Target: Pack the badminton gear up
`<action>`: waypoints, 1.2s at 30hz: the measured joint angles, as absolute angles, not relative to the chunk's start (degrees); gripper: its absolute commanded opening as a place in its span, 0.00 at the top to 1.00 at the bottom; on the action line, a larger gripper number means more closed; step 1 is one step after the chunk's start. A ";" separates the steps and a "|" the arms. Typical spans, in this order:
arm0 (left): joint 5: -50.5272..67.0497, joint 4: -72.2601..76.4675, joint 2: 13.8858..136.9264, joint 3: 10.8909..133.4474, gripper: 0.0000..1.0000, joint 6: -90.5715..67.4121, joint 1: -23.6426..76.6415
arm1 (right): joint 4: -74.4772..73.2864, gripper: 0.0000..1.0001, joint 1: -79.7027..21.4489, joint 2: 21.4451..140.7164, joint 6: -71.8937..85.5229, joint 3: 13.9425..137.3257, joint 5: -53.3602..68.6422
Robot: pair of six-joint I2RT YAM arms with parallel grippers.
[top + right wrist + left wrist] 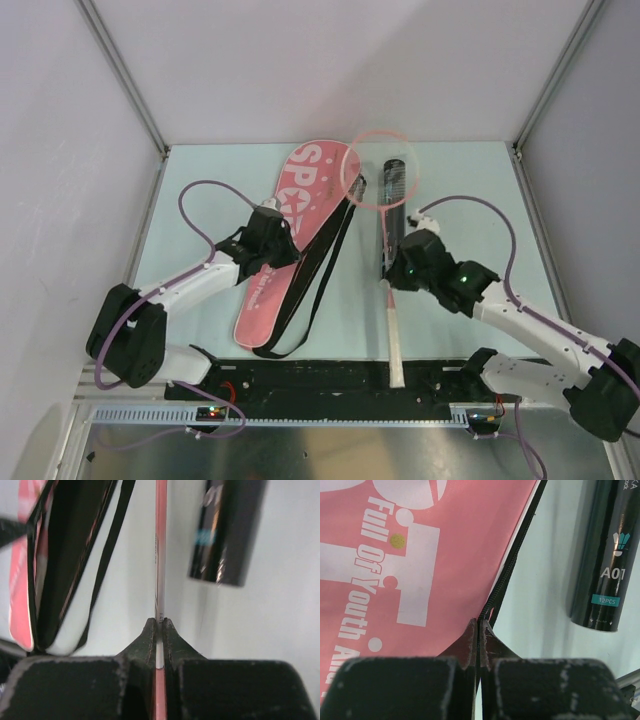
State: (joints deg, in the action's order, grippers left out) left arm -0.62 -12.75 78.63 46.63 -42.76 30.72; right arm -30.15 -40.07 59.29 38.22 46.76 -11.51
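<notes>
The pink racket case (290,230) with white lettering lies diagonally on the table, its black strap (318,290) looping along its right side. My left gripper (277,222) is shut on the case's black zipper edge (502,580); in the left wrist view the left gripper (479,623) pinches that edge. A pink-framed racket (381,170) lies to the right, its white handle (395,350) toward me. My right gripper (405,265) is shut on the racket's thin shaft (160,540), as the right gripper (160,624) shows close up. The black tube (393,185) lies under the racket head.
A black rail (330,385) with the arm bases runs along the near table edge, under the handle's end. White walls and metal posts (125,80) close in the table on the left, back and right. The tube (607,555) lies just right of the case.
</notes>
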 measured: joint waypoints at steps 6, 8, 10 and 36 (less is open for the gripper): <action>-0.25 -12.67 78.30 46.63 1.00 -41.95 30.65 | -35.48 1.00 -52.25 59.77 43.05 46.74 -14.79; -0.27 -12.67 77.80 46.63 1.00 -41.93 30.63 | -37.21 1.00 -55.46 59.55 45.28 46.59 -16.36; -0.34 -12.67 77.21 46.63 1.00 -41.69 30.57 | -38.83 1.00 -58.19 58.70 47.37 45.91 -17.69; -1.13 -12.75 75.31 46.63 1.00 -41.36 30.46 | -43.59 1.00 -68.97 55.81 55.99 42.06 -19.88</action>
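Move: The bag's open mouth, its middle some 20 cm to the right hand's left, lies about 7 cm farther out and 12 cm lower. The held racket's head is roughly 27 cm ahead and 2 cm left of that hand; the shuttle tube lies about 22 cm ahead, 3 cm right, 12 cm down. From the left hand, already pinching the bag's edge, the mouth's middle is about 5 cm right, level ahead, 6 cm below. Right hand draws the racket about 12 cm back, sinking 4; left keeps the bag edge, lifting 2 cm. ##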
